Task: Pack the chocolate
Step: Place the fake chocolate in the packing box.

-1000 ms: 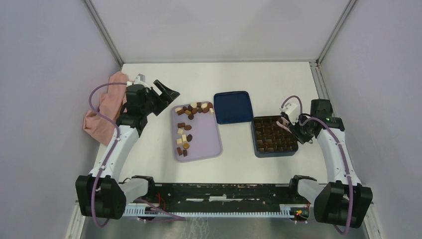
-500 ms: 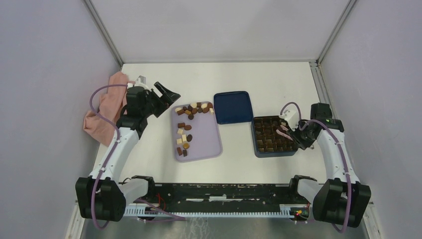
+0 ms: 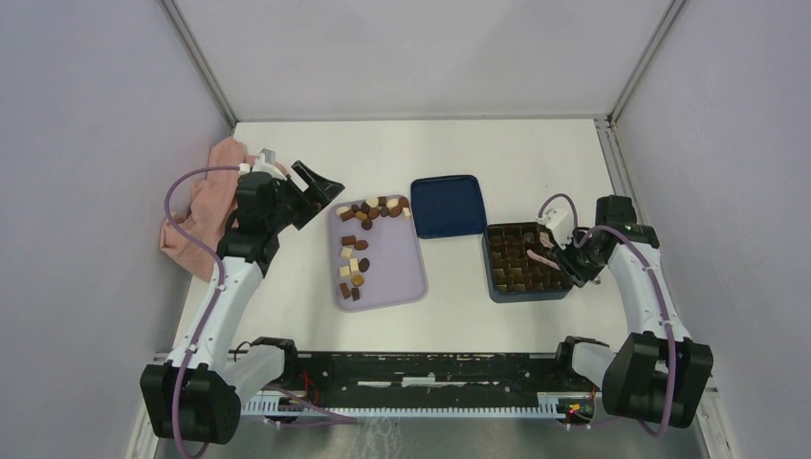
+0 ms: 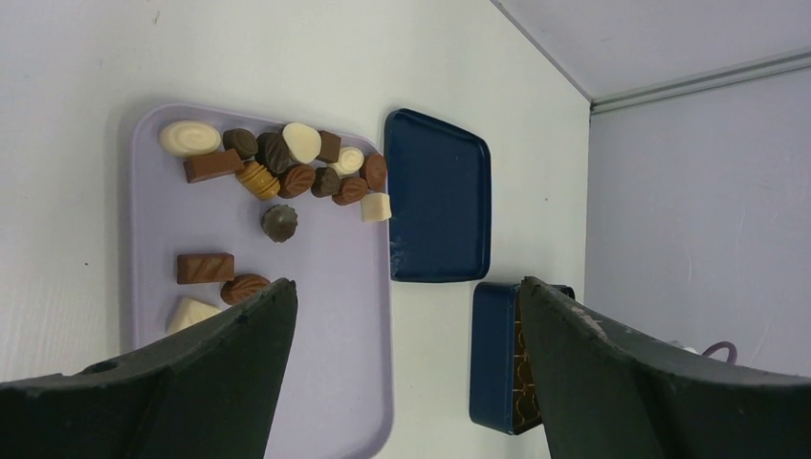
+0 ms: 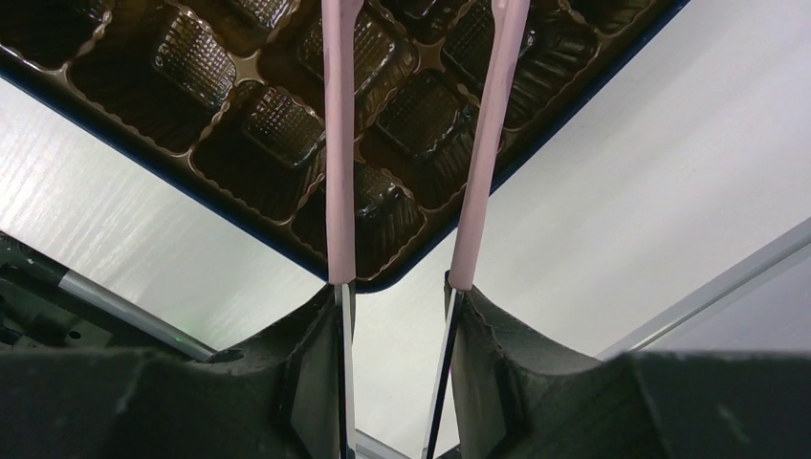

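The chocolate lies as several dark, mid-brown and cream pieces on the lilac tray, with more in a line down its left side. The left wrist view shows the same chocolate on the tray. My left gripper hovers open at the tray's far left corner, nothing between its fingers. My right gripper carries long pink fingers that reach over the dark blue box. They stand apart over brown compartments, tips cut off at the frame's top.
The box's blue lid lies flat between tray and box. A pink cloth is bunched at the table's left edge, behind my left arm. The box sits close to the right wall.
My right gripper has moved nearer over the box's right side and its pink fingers have spread a little. My left arm has shifted only slightly.
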`<action>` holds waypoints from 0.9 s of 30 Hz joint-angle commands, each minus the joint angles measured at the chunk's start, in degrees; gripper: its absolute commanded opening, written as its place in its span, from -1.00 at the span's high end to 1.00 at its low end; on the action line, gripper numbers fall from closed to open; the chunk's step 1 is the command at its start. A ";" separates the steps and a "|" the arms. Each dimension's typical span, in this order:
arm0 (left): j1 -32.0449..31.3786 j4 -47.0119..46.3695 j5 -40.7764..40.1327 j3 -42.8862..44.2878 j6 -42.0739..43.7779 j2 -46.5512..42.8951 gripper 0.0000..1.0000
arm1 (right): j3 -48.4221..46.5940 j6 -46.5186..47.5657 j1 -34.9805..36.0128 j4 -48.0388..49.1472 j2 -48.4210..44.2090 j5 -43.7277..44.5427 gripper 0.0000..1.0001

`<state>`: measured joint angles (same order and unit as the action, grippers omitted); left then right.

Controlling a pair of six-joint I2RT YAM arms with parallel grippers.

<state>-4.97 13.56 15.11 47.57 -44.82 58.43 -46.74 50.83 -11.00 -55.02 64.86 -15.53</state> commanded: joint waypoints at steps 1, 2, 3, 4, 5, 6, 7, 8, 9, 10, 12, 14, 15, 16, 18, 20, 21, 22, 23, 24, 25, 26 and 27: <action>-0.15 -0.11 0.63 0.31 3.19 -1.36 -0.82 | -4.91 0.02 -0.17 -0.71 -0.27 -2.41 0.14; -0.14 -0.13 0.82 0.51 3.42 -1.49 -0.82 | -6.06 0.10 -0.11 -1.32 -0.11 -3.26 0.15; -0.13 -0.12 0.92 0.65 3.65 -1.67 -0.82 | -7.11 0.29 -0.16 -1.92 0.15 -4.69 0.16; -0.14 -0.07 0.89 0.80 3.94 -1.85 -0.82 | -8.43 0.59 -0.07 -2.75 0.46 -6.31 0.17; -0.15 0.08 0.82 0.85 4.21 -1.98 -0.82 | -9.49 0.76 0.19 -3.39 0.81 -7.74 0.17; -0.13 0.24 0.68 0.93 4.48 -2.15 -0.82 | -10.62 0.79 0.87 -3.89 1.38 -9.22 0.18; -0.14 0.63 0.50 0.90 4.76 -2.37 -0.82 | -11.63 0.77 2.19 -4.09 1.81 -10.12 0.18; -0.13 0.93 0.33 0.86 5.01 -2.50 -0.82 | -12.19 0.64 3.58 -3.80 2.14 -10.71 0.18; -0.15 1.30 0.13 0.86 5.33 -2.65 -0.81 | -12.68 0.28 5.79 -3.16 2.56 -11.08 0.18; -0.13 1.81 -0.12 0.90 5.62 -2.83 -0.81 | -12.98 -0.22 7.93 -2.42 2.84 -11.31 0.18; -0.13 3.09 -0.74 0.99 6.30 -3.25 -0.81 | -13.62 -1.43 14.46 -0.22 3.77 -11.61 0.18; -0.11 4.85 -1.69 1.19 7.16 -3.96 -0.81 | -14.58 -2.53 19.97 1.92 5.48 -12.79 0.18; -0.17 5.75 -2.50 1.35 7.57 -4.26 -0.81 | -15.35 -2.73 22.12 2.49 6.57 -13.73 0.18; -0.19 6.84 -3.18 1.50 7.97 -4.60 -0.81 | -16.55 -2.75 24.54 2.66 8.14 -14.36 0.17; -0.13 8.66 -4.26 1.64 8.54 -5.32 -0.81 | -18.78 -1.17 29.43 2.55 11.09 -14.31 0.17; -0.12 9.96 -5.12 1.48 8.65 -5.65 -0.80 | -20.85 0.40 34.70 3.28 13.80 -12.12 0.17; -0.12 10.66 -5.57 1.47 8.73 -5.63 -0.80 | -22.08 0.91 37.43 3.79 15.46 -11.02 0.16; -0.15 11.69 -6.07 1.52 8.82 -5.69 -0.80 | -23.21 1.11 39.58 4.52 16.97 -10.29 0.17; -0.15 12.35 -6.71 1.51 8.82 -5.72 -0.80 | -24.55 0.85 42.15 5.36 18.74 -9.56 0.16; -0.14 13.03 -7.44 1.43 8.74 -5.80 -0.80 | -25.53 0.25 44.47 6.65 20.25 -8.94 0.16; -0.13 13.76 -8.26 1.35 8.63 -5.91 -0.80 | -26.47 -0.59 46.44 7.78 21.98 -8.22 0.16; -0.13 14.49 -9.16 1.24 8.47 -6.03 -0.80 | -26.88 -1.00 48.25 9.30 23.26 -7.43 0.16; -0.13 15.33 -10.01 1.09 8.25 -5.98 -0.79 | -27.08 -1.49 50.30 10.77 24.68 -6.56 0.16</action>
<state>-5.02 25.21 9.17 47.62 -38.63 53.43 -70.19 50.26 33.23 -50.68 85.62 -24.91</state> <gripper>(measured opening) 0.902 0.423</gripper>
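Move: The right hand, holding the pink tongs, stands over the packing box, whose middle lies about 7 cm left and 3 cm ahead, some 8 cm below. Its goal, the lavender chocolate tray, is centred some 39 cm left and 2 cm ahead, about 11 cm below; the blue tray lies 23 cm left, 12 cm ahead. From the left hand the lavender tray is about 8 cm right, 13 cm back and 24 cm below. The right hand lifts the tongs about 5 cm, then swings left some 24 cm towards the lavender tray, turning counter-clockwise. ##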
